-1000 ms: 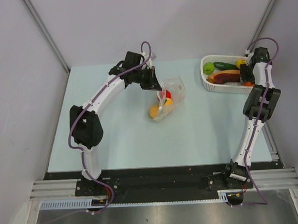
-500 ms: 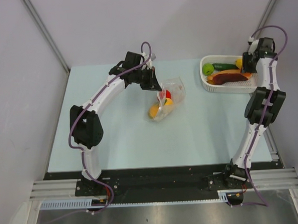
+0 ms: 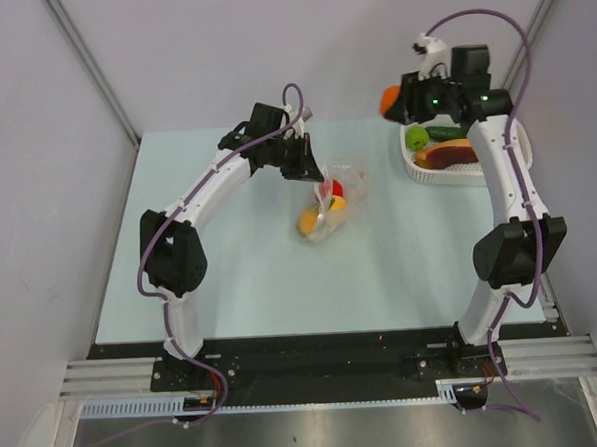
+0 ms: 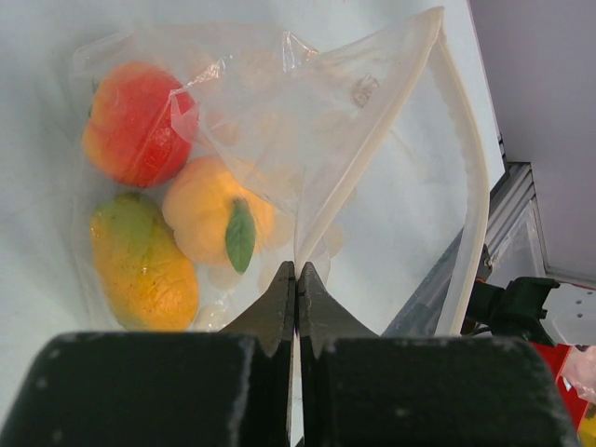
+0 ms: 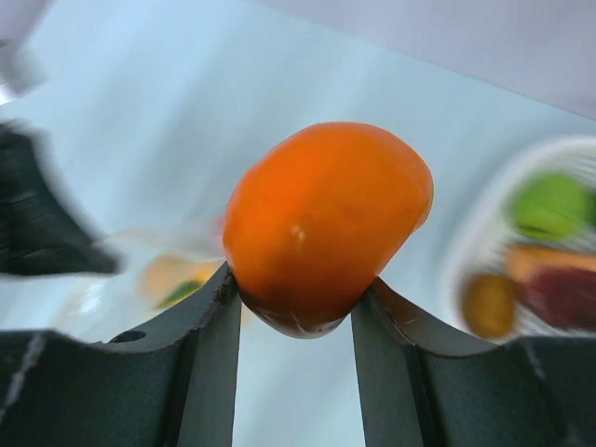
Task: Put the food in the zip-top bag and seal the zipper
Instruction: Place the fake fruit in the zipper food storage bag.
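The clear zip-top bag [image 3: 349, 184] lies mid-table with a red fruit [image 4: 135, 121], a yellow fruit with a green leaf [image 4: 214, 219] and a yellow-orange fruit [image 4: 144, 270] inside. My left gripper [image 3: 303, 163] is shut on the bag's mouth edge, pinching the pale zipper strip [image 4: 368, 144] between its jaws [image 4: 297, 279]. My right gripper [image 3: 400, 100] hangs in the air over the basket's left end, shut on an orange toy fruit [image 5: 326, 219] that bulges above its fingers [image 5: 209, 317].
A white lattice basket [image 3: 438, 179] stands at the table's back right with a green round piece [image 3: 416, 135], a dark green piece [image 3: 446, 132] and a dark red one [image 3: 453, 153]. Grey walls rise close behind.
My right gripper closed on the orange fruit in the basket, rose out and swung left over the basket's left end. The left arm and bag have not moved.
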`<state>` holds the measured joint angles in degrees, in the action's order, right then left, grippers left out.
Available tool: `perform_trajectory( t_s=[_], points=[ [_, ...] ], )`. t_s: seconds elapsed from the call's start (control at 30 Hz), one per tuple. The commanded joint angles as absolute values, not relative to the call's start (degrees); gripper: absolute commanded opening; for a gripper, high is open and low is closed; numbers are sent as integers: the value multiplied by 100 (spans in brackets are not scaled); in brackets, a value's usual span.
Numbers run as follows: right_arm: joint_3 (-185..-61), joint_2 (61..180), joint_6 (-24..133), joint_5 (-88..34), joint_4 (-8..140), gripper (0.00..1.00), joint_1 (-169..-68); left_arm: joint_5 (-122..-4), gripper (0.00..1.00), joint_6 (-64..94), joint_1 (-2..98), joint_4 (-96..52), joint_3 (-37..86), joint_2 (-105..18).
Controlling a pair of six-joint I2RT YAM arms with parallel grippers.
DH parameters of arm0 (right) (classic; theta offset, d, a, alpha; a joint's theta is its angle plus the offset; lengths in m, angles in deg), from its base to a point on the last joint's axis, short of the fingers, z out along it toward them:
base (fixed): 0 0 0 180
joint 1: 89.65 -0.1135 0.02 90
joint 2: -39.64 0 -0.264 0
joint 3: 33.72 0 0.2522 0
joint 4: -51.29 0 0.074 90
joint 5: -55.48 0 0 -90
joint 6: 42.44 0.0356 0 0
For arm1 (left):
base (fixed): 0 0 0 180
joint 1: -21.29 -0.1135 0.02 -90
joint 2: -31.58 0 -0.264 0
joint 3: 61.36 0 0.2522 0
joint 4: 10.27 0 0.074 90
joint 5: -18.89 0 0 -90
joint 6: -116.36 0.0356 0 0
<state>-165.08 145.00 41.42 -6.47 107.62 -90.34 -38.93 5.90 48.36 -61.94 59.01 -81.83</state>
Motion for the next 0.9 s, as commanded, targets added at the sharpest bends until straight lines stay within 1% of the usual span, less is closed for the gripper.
perform_trajectory(
  t_s=[0.0, 0.13, 0.2, 0.33, 0.4, 0.43, 0.5, 0.53, 0.57, 0.63, 0.67, 0.73, 0.77, 0.87],
  points=[
    [-16104, 13862, 4308, 107, 10724, 6, -9841, -3807, 0, 694, 4810, -6191, 6069, -8004],
    [-15770, 13616, 3535, 64, 11189, 5, -10571, -3816, 0, 685, 4801, -6217, 5998, -8004],
    [-15403, 13536, 3263, 46, 11330, 5, -10792, -3789, 0, 677, 4801, -6217, 5998, -7987],
    [-15067, 13535, 2753, -243, 11681, 5, -11267, -3807, 0, 668, 4810, -6200, 5989, -7961],
    [-15040, 13579, 2664, -287, 11857, 6, -11312, -3816, 0, 668, 4801, -6209, 5998, -7952],
    [-15005, 13597, 2638, -323, 11892, 8, -11329, -3816, 0, 668, 4801, -6209, 5989, -7943],
    [-14978, 13650, 2567, -419, 12007, 23, -11338, -3816, 0, 659, 4801, -6209, 5989, -7952],
    [-14996, 13667, 2506, -437, 12051, 33, -11338, -3824, 0, 659, 4801, -6209, 5989, -7943],
    [-15022, 13685, 2488, -455, 12086, 58, -11312, -3833, 0, 650, 4801, -6200, 5998, -7943],
    [-15101, 13676, 2505, -446, 12069, 76, -11242, -3851, 0, 641, 4810, -6191, 5998, -7943],
    [-15214, 13676, 2584, -429, 11973, 87, -11111, -3851, 0, 641, 4801, -6174, 5998, -7934],
    [-15364, 13711, 2672, -297, 11867, 96, -10900, -3851, 0, 641, 4801, -6182, 5989, -7943],
    [-15556, 13781, 2733, -236, 11814, 100, -10690, -3833, 0, 633, 4801, -6191, 5998, -7952],
    [-15961, 13983, 3145, 115, 11709, 100, -10206, -3833, 0, 624, 4801, -6191, 5998, -7978]
  ],
)
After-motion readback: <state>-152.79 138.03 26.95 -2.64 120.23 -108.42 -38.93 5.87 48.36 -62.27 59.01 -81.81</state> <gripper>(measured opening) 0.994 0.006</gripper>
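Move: The right gripper holds the orange high up. The bag's mouth lies about 13 cm back from it, 17 cm to its left and 17 cm below. Of the fruit in the bag, the red fruit sits some 10 cm back and 21 cm left of this gripper, the mango about 19 cm back and 30 cm left. The basket is roughly 22 cm right and 3 cm ahead, all three well below. From the left gripper the mouth is level, about 7 cm right and 6 cm below. Swing the right gripper about 16 cm left and 15 cm back to the bag's mouth, sinking some 7 cm in the later part and turning roughly 30 degrees counter-clockwise. Open the fingers wide there to let go of the orange, then start drawing off a few centimetres to the right and forward. Keep the left gripper still, pinching the bag's rim. ##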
